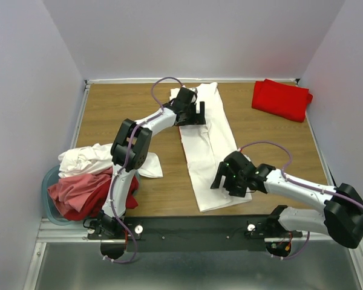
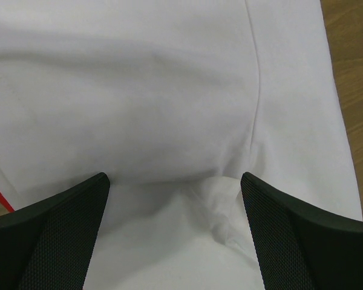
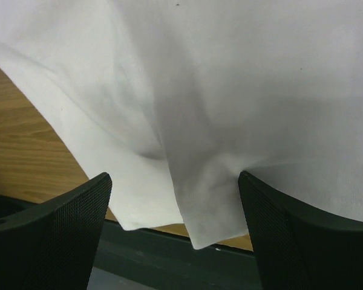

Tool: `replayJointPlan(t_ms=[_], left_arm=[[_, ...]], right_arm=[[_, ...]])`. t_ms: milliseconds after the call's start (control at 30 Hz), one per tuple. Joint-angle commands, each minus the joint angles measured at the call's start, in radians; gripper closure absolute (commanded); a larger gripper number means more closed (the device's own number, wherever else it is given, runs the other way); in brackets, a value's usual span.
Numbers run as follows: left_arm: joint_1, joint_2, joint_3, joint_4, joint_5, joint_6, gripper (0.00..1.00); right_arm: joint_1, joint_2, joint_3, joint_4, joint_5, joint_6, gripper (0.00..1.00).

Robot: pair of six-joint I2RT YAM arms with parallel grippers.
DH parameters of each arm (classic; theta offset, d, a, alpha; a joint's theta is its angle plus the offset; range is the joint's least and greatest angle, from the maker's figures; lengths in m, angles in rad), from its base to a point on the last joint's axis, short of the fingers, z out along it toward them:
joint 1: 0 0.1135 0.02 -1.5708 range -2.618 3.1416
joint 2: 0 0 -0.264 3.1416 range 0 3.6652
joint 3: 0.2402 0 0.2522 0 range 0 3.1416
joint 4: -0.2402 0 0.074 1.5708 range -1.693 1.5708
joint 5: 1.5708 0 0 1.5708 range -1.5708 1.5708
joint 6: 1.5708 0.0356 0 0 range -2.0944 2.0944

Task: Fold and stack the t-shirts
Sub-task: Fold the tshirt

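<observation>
A white t-shirt [image 1: 209, 151] lies as a long narrow strip down the middle of the table, from the back towards the near edge. My left gripper [image 1: 196, 112] hovers at its far end, open, with white cloth [image 2: 169, 109] and a small pucker under the spread fingers [image 2: 66, 229]; a thin red line shows at the cloth's left edge. My right gripper [image 1: 227, 185] is at the strip's near end, open. In the right wrist view its fingers [image 3: 284, 229] straddle the hem corners [image 3: 199, 232], which reach just past the table's edge. Neither gripper pinches the cloth.
A folded red t-shirt [image 1: 281, 98] lies at the back right. At the left edge, crumpled white [image 1: 88, 160] and pink-red t-shirts [image 1: 85, 193] are heaped on a pale blue tub [image 1: 48, 196]. A dark rail [image 3: 169, 254] runs along the near edge.
</observation>
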Motion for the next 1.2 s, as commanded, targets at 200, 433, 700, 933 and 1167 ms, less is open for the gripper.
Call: replayJointPlan(t_ms=[200, 433, 700, 933, 1167], left_arm=[[0.026, 0.141, 0.128, -0.038, -0.064, 0.078, 0.02], [0.028, 0.18, 0.209, -0.024, -0.037, 0.152, 0.02], [0.028, 0.041, 0.228, -0.027, -0.05, 0.19, 0.02], [0.006, -0.263, 0.052, -0.011, -0.082, 0.2, 0.02], [-0.089, -0.596, -0.436, -0.035, -0.159, 0.111, 0.02]], right_arm=[[0.043, 0.083, 0.016, 0.087, -0.095, 0.086, 0.08], [0.056, 0.172, 0.073, 0.113, -0.104, 0.069, 0.08], [0.056, 0.102, 0.133, 0.075, -0.06, 0.054, 0.08], [0.054, -0.027, 0.185, -0.165, 0.076, 0.051, 0.07], [0.051, -0.133, 0.107, -0.406, 0.164, 0.126, 0.08]])
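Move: Out near the left hand, the white t-shirt's far edge lies about 14 cm ahead and 2 cm left of it, with a wrinkle some 3 cm back and 3 cm right; the red folded stack stands roughly 38 cm right and 9 cm farther out than that hand. For the right hand, the t-shirt's near end is centred about 6 cm behind it; white cloth hanging from the basket lies some 31 cm left and 11 cm ahead. The t-shirt is just below both hands. Smoothing the t-shirt with both open grippers: the left slides level about 5 cm forward over the cloth towards its far edge, while the right keeps pushing the near part about 5 cm to the left, rolling slightly. Both then come free; the left climbs some 18 cm while swinging back and left, the right lifts about 6 cm and returns right. ##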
